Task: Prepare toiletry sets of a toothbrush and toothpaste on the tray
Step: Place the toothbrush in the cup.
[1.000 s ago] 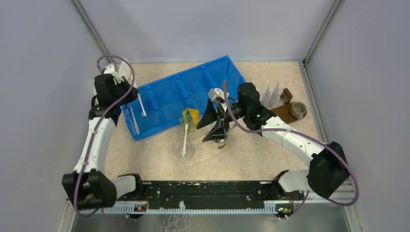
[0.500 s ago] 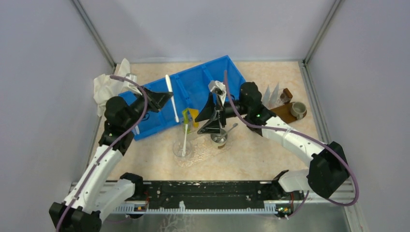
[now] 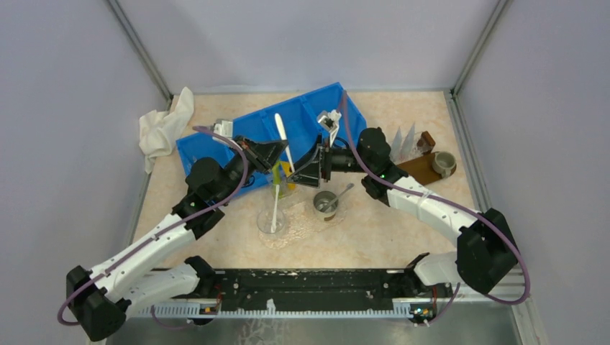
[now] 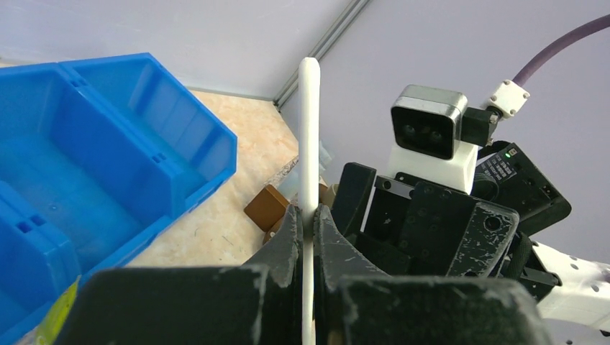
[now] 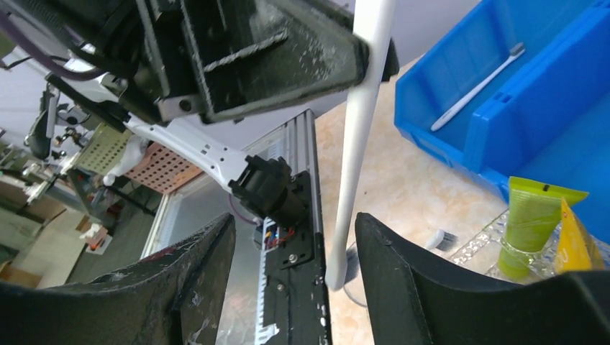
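Note:
My left gripper (image 3: 277, 149) is shut on a white toothbrush (image 3: 283, 135), whose free end sticks up over the blue bin (image 3: 316, 113). In the left wrist view the toothbrush (image 4: 308, 136) is pinched between the jaws of the left gripper (image 4: 309, 215). My right gripper (image 3: 311, 167) faces it and is open. In the right wrist view the toothbrush (image 5: 357, 154) hangs between the jaws of the right gripper (image 5: 293, 219), close to the right finger (image 5: 403, 273). Green and yellow toothpaste (image 5: 531, 224) stands in a clear cup (image 3: 282, 180). Another toothbrush (image 3: 275, 208) stands in a glass on the clear tray (image 3: 306, 228).
A metal cup (image 3: 326, 204) holding a grey utensil stands beside the glass. One more toothbrush (image 5: 475, 85) lies in the blue bin. A white cloth (image 3: 162, 126) lies at the back left. A brown board with a small cup (image 3: 442, 164) sits at the right.
My left arm swung from the bin's left end to the middle, carrying the toothbrush. The right gripper moved back from over the metal cup and turned toward the left gripper.

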You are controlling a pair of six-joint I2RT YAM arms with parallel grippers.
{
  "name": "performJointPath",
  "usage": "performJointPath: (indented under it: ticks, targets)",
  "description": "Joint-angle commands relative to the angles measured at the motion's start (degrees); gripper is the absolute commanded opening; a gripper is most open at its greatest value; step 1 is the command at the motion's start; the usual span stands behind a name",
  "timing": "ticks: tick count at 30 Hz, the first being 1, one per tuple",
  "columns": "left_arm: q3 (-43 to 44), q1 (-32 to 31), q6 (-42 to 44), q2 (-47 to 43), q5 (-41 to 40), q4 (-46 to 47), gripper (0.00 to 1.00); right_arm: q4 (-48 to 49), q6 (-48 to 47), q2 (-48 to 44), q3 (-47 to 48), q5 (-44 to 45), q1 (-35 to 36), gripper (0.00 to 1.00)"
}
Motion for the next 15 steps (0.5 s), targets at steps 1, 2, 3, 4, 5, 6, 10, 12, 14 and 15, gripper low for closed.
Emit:
performJointPath:
  ticks: [1, 2, 3, 4, 5, 6, 10, 12, 14, 15]
  targets:
    - [0.3, -4.3, 0.2, 1.7, -7.6, 5.3, 0.0, -1.5, -2.7, 0.1, 1.9, 4.4, 0.5, 0.62]
    - [0.4, -5.0, 0.2, 2.0, -8.1, 5.4, 0.0, -3.2, -4.1, 0.1, 2.4, 5.2, 0.5, 0.61]
    - [0.6, -5.5, 0.2, 2.2, -8.4, 5.6, 0.0, -4.2, -5.1, 0.0, 2.6, 5.6, 0.5, 0.6]
    - [0.6, -5.9, 0.2, 2.4, -8.5, 5.7, 0.0, -4.6, -5.5, 0.0, 2.8, 5.7, 0.5, 0.57]
    - [0.7, -6.3, 0.2, 2.6, -8.7, 5.7, 0.0, -4.6, -5.7, -0.1, 2.8, 5.7, 0.5, 0.5]
    - [0.7, -6.6, 0.1, 2.7, -8.7, 5.7, 0.0, -4.7, -6.0, -0.1, 2.9, 5.5, 0.5, 0.37]
    - [0.3, -7.0, 1.6, 2.1, -7.9, 6.1, 0.19, -6.5, -8.2, -0.6, 3.8, 3.1, 0.4, 0.0]
    - [-0.6, -6.9, 3.5, 0.6, -7.9, 6.2, 0.46, -7.4, -9.3, -1.2, 4.5, 0.0, -0.1, 0.0]
    - [-2.2, -7.0, 6.2, -2.2, -7.2, 7.1, 0.63, -7.9, -10.2, -1.9, 4.9, -3.5, -1.5, 0.0]
    - [-3.3, -7.0, 7.9, -3.9, -6.9, 7.8, 0.73, -7.9, -10.8, -2.2, 5.1, -5.6, -2.7, 0.0]
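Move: The left hand holds a toothbrush pinched near its middle, leaning top-forward; the open right fingers lie about 6 cm back, 2 cm right and 6 cm below. From the right hand, the brush's middle is some 6 cm ahead, 2 cm left and 6 cm up, its lower end between the fingers. Some 22 cm below the right hand are the glass cup, 7 cm left and 5 cm back, and the steel cup, 7 cm right and 1 cm back. The right fingers shut on the toothbrush near its lower end, having eased about 2 cm down and a little forward to take the shaft between them. Meanwhile the left hand carries the brush some 2 cm right, towards the right hand, stops, then opens and lets go, staying around the shaft. ##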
